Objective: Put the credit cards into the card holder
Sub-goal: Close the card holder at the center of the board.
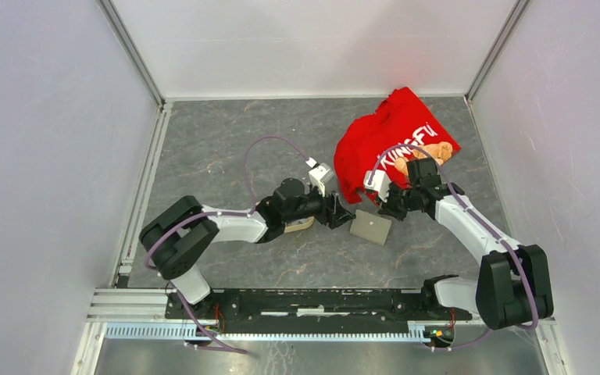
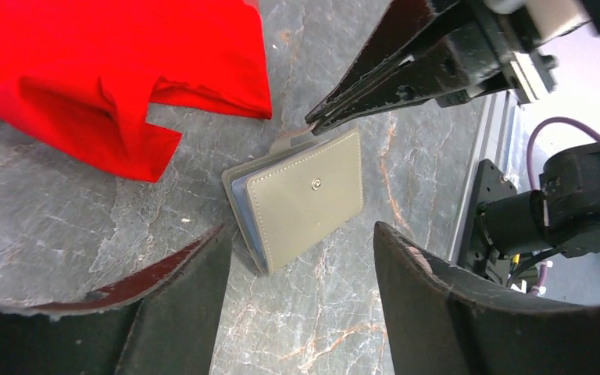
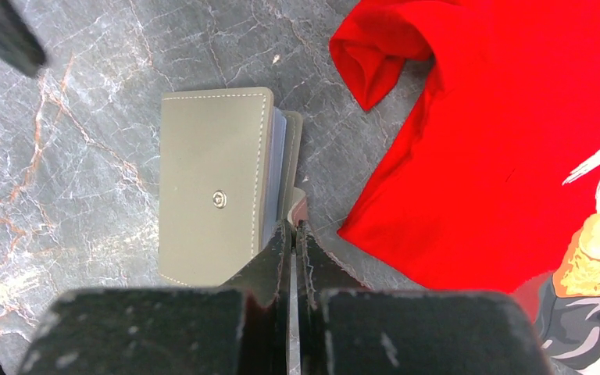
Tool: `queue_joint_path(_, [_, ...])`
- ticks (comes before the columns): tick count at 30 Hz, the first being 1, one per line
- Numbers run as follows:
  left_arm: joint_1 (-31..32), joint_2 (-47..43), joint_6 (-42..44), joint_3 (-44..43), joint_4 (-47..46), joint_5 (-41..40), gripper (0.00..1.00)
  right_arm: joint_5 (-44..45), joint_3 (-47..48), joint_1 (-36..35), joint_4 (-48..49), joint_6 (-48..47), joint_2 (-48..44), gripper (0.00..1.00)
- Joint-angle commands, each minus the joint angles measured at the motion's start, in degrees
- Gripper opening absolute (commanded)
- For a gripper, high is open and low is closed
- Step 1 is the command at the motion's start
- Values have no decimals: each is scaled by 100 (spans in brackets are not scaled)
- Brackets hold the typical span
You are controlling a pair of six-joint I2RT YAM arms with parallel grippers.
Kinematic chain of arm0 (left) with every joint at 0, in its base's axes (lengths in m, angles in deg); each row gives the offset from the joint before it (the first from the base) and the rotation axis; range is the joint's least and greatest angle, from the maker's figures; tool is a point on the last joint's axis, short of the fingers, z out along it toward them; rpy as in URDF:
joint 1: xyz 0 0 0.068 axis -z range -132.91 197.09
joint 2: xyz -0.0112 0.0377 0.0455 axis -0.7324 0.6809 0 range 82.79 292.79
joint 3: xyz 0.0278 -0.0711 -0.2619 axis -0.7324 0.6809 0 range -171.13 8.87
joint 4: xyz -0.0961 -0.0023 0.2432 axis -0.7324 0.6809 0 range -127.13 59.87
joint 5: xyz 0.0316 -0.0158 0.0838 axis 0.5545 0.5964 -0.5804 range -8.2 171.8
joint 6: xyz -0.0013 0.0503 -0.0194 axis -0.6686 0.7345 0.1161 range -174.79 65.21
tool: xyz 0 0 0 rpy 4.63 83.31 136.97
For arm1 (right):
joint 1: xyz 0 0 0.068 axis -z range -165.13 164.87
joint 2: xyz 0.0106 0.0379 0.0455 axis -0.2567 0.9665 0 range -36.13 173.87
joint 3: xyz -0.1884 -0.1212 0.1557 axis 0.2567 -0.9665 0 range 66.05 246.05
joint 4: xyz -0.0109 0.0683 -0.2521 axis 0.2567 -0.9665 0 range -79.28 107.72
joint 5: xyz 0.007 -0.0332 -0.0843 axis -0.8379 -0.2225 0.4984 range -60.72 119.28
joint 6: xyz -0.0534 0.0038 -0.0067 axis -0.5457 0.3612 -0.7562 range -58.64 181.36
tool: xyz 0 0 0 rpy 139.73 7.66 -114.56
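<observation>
The card holder (image 1: pixel 371 227) is a grey folded wallet with a snap, lying flat on the table between both grippers. It also shows in the left wrist view (image 2: pixel 301 199) and the right wrist view (image 3: pixel 215 183). My right gripper (image 1: pixel 383 208) is shut, its tips (image 3: pixel 293 225) pinching the end of the holder's small closing tab (image 3: pixel 297 205) at the holder's far edge. The left wrist view shows the same pinch, with the right gripper's (image 2: pixel 312 125) jaws closed. My left gripper (image 1: pixel 344 212) is open and empty, jaws wide, just short of the holder (image 2: pixel 301 228). No loose credit cards are in view.
A crumpled red shirt (image 1: pixel 394 141) lies behind the holder, close to my right gripper; it also shows in the left wrist view (image 2: pixel 109 70) and the right wrist view (image 3: pixel 500 141). A beige tray (image 1: pixel 301 225) is partly hidden under my left arm. White walls enclose the table.
</observation>
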Motion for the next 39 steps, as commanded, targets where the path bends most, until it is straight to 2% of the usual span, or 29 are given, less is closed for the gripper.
queue_joint_path(1, [-8, 602, -54, -445, -13, 327, 71, -180, -71, -24, 238, -261, -125, 0])
queue_joint_path(8, [51, 1090, 69, -822, 444, 187, 67, -180, -80, -24, 260, -219, -100, 0])
queue_joint_path(18, [113, 1719, -44, -1290, 656, 446, 59, -358, -28, -33, 145, -268, 5, 0])
queue_joint_path(24, [148, 1929, -58, -1547, 964, 437, 40, -424, 34, -31, 60, -312, 94, 0])
queue_joint_path(28, [147, 1986, -21, -1734, 1255, 431, 12, -483, 43, -36, 35, -355, 107, 0])
queue_joint_path(30, [148, 2020, -4, -1879, 1479, 500, 4, -549, 69, -45, 3, -398, 134, 0])
queue_joint_path(35, [148, 2083, 23, -2171, 2035, 595, 2, -647, 46, -140, -26, -493, 125, 0])
queue_joint_path(39, [152, 2141, -77, -2213, 2224, 629, 2, -778, -7, -204, -410, -947, 213, 2])
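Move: Some 8 cm to the left hand's right and 1 cm back, about 9 cm below its open fingers, lies the card holder; the beige tray is roughly 16 cm to this hand's left, level with it. The right hand already pinches the holder's strap, the holder's middle being about 4 cm back from it, 2 cm to its left and 4 cm below. Beyond the right hand, the red shirt's middle is some 18 cm ahead and 4 cm to the right. Sinking about 8 cm and drifting some 5 cm to its right, the left hand comes down on the card holder's left end, its wrist tilting and its fingers closing shut late on the way, the tips ending against the front cover. The right hand keeps its pinch on the strap, holds nearly still, then draws it about 1 cm back, slightly left and down over the cover towards the snap stud. ##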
